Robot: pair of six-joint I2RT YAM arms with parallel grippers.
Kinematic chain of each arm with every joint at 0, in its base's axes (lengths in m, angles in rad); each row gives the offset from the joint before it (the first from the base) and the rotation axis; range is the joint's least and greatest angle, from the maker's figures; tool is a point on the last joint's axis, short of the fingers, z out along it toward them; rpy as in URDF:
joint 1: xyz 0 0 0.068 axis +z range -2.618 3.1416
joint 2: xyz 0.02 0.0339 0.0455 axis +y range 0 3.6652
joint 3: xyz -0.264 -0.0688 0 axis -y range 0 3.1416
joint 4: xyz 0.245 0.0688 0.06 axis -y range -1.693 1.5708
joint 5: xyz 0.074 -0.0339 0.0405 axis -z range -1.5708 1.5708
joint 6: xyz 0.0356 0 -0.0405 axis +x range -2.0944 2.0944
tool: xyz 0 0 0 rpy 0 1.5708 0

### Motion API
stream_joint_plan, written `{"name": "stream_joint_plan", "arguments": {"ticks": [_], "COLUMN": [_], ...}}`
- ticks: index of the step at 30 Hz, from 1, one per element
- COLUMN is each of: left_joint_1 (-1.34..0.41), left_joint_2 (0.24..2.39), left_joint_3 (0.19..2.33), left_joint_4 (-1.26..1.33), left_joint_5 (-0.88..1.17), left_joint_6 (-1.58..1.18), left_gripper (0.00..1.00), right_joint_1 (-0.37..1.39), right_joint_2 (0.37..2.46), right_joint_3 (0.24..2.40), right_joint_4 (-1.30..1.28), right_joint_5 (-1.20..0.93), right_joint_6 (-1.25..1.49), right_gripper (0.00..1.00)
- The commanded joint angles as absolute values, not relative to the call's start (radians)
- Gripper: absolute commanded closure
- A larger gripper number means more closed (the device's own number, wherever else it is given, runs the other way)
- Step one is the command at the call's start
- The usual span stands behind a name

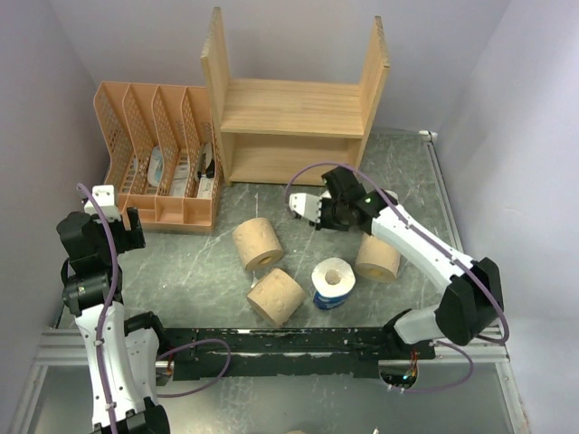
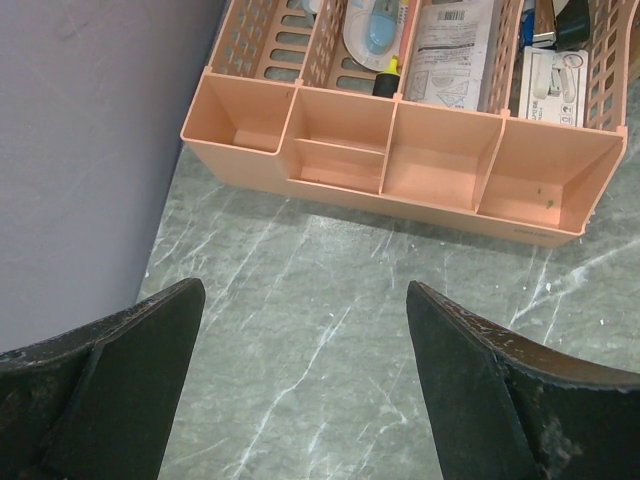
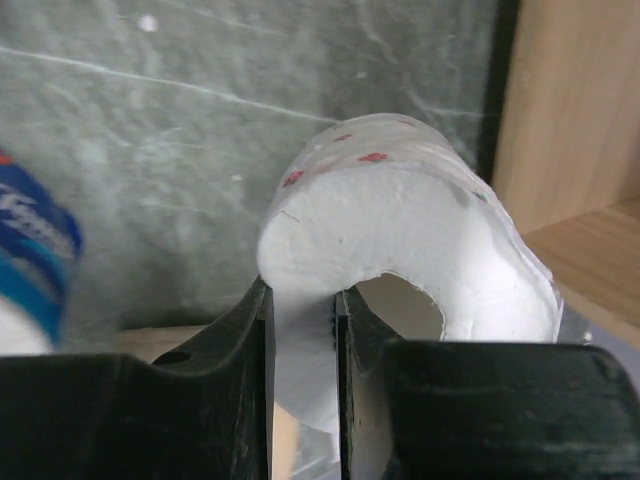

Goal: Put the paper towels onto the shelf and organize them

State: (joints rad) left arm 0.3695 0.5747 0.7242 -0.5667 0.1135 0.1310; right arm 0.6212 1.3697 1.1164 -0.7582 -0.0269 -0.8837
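Observation:
My right gripper (image 3: 302, 310) is shut on the wall of a white paper towel roll with red print (image 3: 400, 230), one finger inside its hollow core. In the top view this roll (image 1: 303, 204) is held just in front of the wooden shelf (image 1: 289, 117), whose side panel (image 3: 570, 110) shows to the right of the roll. On the table lie three tan rolls (image 1: 257, 242) (image 1: 276, 296) (image 1: 377, 258) and a white roll in a blue wrapper (image 1: 334, 282) (image 3: 30, 260). My left gripper (image 2: 305, 290) (image 1: 122, 221) hangs open over bare table at the left, holding nothing.
An orange lattice organizer (image 1: 158, 163) (image 2: 400, 170) holding office items stands left of the shelf, directly ahead of my left gripper. A purple-grey wall (image 2: 80, 150) is close on the left. A black rail (image 1: 289, 348) runs along the near edge.

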Motion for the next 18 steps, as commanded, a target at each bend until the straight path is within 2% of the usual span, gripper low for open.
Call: {"name": "stream_joint_plan", "arguments": {"ticks": [1,7,18], "left_joint_1": [0.375,0.375,0.376], "left_joint_2": [0.558,0.553,0.554], "left_joint_3": [0.741,0.739,0.740], "left_joint_4": [-0.552,-0.551,-0.551], "left_joint_5": [0.121,0.119,0.118], "left_joint_6": [0.132,0.132,0.130], "left_gripper": [0.06,0.06,0.05], "right_joint_1": [0.521,0.463,0.431], "right_joint_2": [1.431,1.576,1.675], "right_joint_3": [1.240,1.422,1.522], "right_joint_4": [-0.656,-0.710,-0.669], "right_joint_5": [-0.102,-0.110,-0.147], "right_joint_6": [-1.049,-1.067,-1.085], "right_gripper": [1.00,1.00,1.00]}}
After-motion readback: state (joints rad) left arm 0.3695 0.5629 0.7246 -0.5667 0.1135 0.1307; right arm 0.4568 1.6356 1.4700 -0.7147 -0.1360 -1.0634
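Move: The right gripper already holds the spotted white roll just above the table. The right part of the lower shelf lies some 22 cm ahead, 2 cm left and 10 cm below it; the foot of the shelf's right side panel is roughly 15 cm ahead and 5 cm right. The blue-wrapped roll stands about 12 cm back, 1 cm right; the other spotted roll is 5 cm ahead, 12 cm right. From the left gripper, that shelf spot is about 27 cm ahead, 49 cm right, 17 cm lower. Carry the pinched roll forward about 11 cm with the right gripper, towards the mouth of the lower shelf, lifting it some 4 or 5 cm on the way. Go quickly for the first half, then ease off, letting the fingers tip slightly upward and forward, and keep their hold on the roll's wall throughout. ##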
